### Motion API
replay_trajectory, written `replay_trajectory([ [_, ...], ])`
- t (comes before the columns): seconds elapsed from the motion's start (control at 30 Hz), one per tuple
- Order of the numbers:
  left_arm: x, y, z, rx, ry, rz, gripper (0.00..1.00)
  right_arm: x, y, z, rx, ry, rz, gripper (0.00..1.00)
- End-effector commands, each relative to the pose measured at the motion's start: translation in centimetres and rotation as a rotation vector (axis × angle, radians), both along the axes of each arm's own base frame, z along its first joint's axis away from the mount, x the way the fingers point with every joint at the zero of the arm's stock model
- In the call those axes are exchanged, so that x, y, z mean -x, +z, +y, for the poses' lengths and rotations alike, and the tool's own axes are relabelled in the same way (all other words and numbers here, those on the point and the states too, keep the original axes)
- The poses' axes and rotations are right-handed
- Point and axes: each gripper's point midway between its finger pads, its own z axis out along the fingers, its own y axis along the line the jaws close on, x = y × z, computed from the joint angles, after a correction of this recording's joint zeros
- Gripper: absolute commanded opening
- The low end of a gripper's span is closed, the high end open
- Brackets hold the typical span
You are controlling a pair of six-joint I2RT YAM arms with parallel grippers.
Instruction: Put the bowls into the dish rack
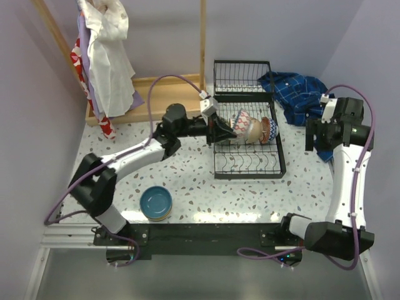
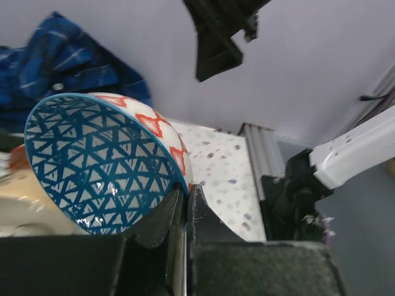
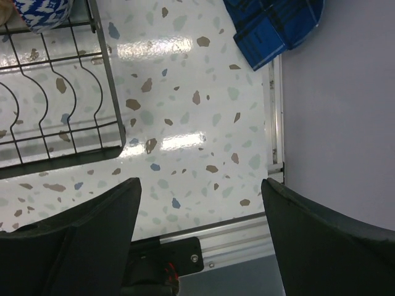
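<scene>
The black wire dish rack [image 1: 249, 164] stands mid-table; its corner shows in the right wrist view [image 3: 55, 117]. My left gripper [image 1: 226, 132] is shut on the rim of a red-orange patterned bowl [image 1: 242, 121] with a teal triangle-patterned inside [image 2: 99, 163], held on edge over the rack. A beige bowl [image 1: 255, 130] and a red-brown bowl [image 1: 267, 130] stand on edge behind it in the rack. A stack of bowls with a teal blue one on top [image 1: 155, 202] sits at the near left. My right gripper [image 3: 200, 203] is open and empty over the table right of the rack.
A blue plaid cloth [image 1: 299, 94] lies at the back right and shows in the right wrist view [image 3: 274, 24]. A wooden-framed clothes stand [image 1: 147, 87] with hanging cloths stands at the back left. The rack's hinged end panel [image 1: 242, 76] lies behind it.
</scene>
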Motion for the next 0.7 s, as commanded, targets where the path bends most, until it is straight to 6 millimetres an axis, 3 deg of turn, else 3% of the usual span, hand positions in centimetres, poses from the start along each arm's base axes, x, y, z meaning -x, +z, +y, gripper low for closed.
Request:
replay_trajectory([
  [0.0,5.3,7.4,-4.1,0.347,-0.193,0.021,0.0,-0.5,0.6,-0.5,-0.01,-0.076,-0.026,0.83],
  [0.07,4.9,7.7,-5.1,0.385,-0.154,0.058,0.0,-0.4,0.2,-0.9,0.004,-0.077,-0.011,0.83],
  [0.2,4.5,5.5,-7.7,0.379,-0.108,0.214,0.0,-0.1,0.0,-1.1,0.023,-0.071,0.009,0.83],
  [0.33,1.7,3.5,-9.3,0.392,0.023,0.449,0.0,0.3,-0.3,-1.3,0.035,-0.067,0.033,0.83],
  [0.5,-1.5,-0.9,-11.7,0.369,0.164,0.858,0.0,0.1,-0.4,-1.4,0.025,-0.07,0.066,0.83],
  [0.53,-2.0,-0.9,-12.1,0.383,0.197,0.894,0.0,-0.2,0.1,-1.4,0.026,-0.069,0.057,0.83],
  [0.67,-0.7,-1.8,-14.3,0.342,0.212,0.985,0.0,-1.3,0.2,-1.4,0.009,-0.063,0.052,0.83],
])
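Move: My left hand already pinches the patterned bowl by its rim. I'm taking it to the empty front slots at the right end of the dish rack, about 16 cm to my right, level ahead and roughly 21 cm down. Beyond those slots stands the zigzag bowl, some 8 cm ahead and 17 cm right of this hand; the cream bowl is 8 cm ahead and 10 cm right. From my right hand the slots lie about 13 cm left and 3 cm ahead. Keeping the rim pinched, I carry the bowl about 12 cm to my right over the rack, towards its front right slots. My left hand first swings back towards me, then forward again, and sinks some 6 cm, mostly late. Meanwhile I roll the wrist about 50 degrees around the line of the fingers, the far side dipping. ##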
